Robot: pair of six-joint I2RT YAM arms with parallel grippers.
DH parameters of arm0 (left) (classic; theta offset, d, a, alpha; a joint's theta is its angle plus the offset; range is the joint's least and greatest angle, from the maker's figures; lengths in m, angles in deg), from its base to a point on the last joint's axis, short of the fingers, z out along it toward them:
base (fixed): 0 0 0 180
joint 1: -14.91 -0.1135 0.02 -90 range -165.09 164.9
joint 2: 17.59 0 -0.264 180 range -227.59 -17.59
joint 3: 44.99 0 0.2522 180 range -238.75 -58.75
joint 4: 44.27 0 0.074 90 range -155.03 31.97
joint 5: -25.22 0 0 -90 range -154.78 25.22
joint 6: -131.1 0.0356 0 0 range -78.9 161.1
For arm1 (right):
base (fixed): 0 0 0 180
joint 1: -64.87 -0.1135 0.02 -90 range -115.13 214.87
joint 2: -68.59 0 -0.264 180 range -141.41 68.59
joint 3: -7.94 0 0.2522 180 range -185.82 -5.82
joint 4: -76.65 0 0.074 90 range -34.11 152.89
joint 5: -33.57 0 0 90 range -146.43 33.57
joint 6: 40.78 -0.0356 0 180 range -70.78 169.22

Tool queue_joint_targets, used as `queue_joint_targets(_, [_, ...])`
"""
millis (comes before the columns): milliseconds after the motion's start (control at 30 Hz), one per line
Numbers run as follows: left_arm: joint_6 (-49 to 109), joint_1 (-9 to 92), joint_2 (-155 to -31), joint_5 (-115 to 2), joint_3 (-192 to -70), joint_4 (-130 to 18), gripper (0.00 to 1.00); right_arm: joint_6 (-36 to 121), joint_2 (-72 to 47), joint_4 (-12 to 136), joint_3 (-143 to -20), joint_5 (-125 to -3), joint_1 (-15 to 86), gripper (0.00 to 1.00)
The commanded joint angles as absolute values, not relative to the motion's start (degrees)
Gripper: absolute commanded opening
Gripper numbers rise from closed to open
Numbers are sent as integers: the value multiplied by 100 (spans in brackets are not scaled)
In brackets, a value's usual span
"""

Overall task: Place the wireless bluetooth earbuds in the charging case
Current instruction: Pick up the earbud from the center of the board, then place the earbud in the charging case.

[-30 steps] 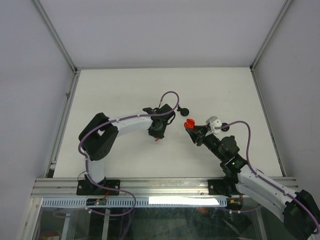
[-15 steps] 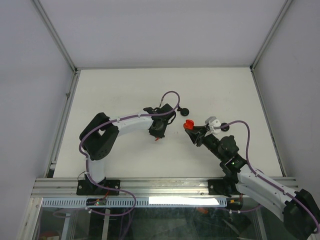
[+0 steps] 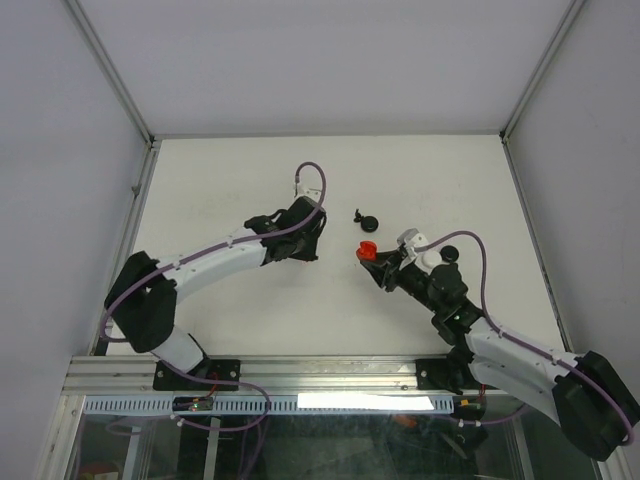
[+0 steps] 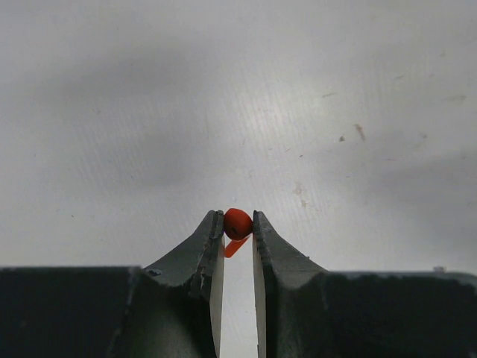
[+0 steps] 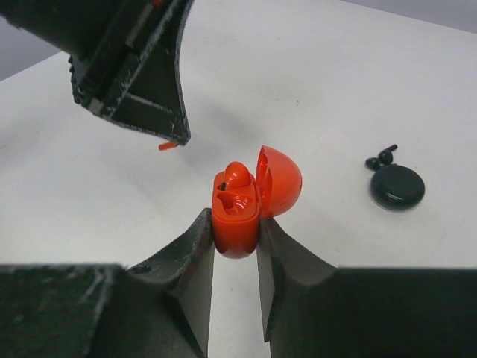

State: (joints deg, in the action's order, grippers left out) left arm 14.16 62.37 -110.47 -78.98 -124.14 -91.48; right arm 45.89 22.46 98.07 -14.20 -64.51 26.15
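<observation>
My right gripper [image 5: 236, 233] is shut on the body of a red charging case [image 5: 236, 216], held upright with its lid [image 5: 279, 180] swung open. One red earbud [image 5: 237, 175] sits in the far slot; the near slot is bare. My left gripper [image 4: 238, 227] is shut on a second red earbud [image 4: 238, 223], pinched at the very fingertips above the table. In the right wrist view the left gripper [image 5: 170, 138] hangs up and left of the case, apart from it. From above, the case [image 3: 366, 249] lies right of the left gripper [image 3: 308, 250].
A black round puck case [image 5: 397, 186] lies on the table right of the red case, with small black earbuds [image 5: 378, 158] beside it; from above the puck [image 3: 369, 221] sits just behind the red case. Metal frame rails border the white table [image 3: 220, 180].
The left jaws closed on the red earbud and the left arm lifted it up. The right gripper with the red case shifted slightly left.
</observation>
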Motion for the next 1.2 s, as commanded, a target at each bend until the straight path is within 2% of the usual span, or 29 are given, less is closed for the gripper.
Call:
queue_joint_targets(0, [1331, 6204, -10124, -7992, -12226, -8284, 8, 4529, 1911, 10753, -1785, -6875, 2621, 0])
queue_joint_targets(233, [1541, 6202, -8960, -7538, -11811, -7206, 7, 4520, 1386, 11348, -2017, -7213, 2621, 0])
queue_joint_targets(433, [1864, 6210, -8292, -6708, -11520, -6382, 7, 4360, 1066, 12114, -2008, -7503, 2619, 0])
queue_joint_targets(733, [1976, 6246, -7973, -5541, -11115, -5259, 7, 4188, 775, 12831, -2110, -7772, 2606, 0])
queue_joint_targets(1167, [1824, 6377, -7905, -5264, -10476, -3749, 8, 3991, 817, 13185, -2259, -7780, 2598, 0])
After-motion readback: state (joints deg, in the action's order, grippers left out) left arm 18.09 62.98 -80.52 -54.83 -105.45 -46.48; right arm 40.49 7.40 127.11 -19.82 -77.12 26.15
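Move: My left hand already holds the red earbud some 6 cm over the table. The open red case, in my right hand's fingers, lies about 13 cm to its right, 4 cm nearer my base and 7 cm higher. From my right hand the earbud is about 13 cm left, 4 cm ahead and 7 cm below. The black case lies on the table 15 cm ahead and 16 cm right of my left hand, the black earbuds about 3 cm left of that case and 2 cm farther out. I keep the earbud pinched and lift it some 20 cm with my left hand, swinging the fingers from pointing down to nearly level, aimed at the right hand; late in the rise I also carry it right and slightly back, towards the case. My right hand brings the case left to meet it, then up about 9 cm, tipping its fingers upward. ##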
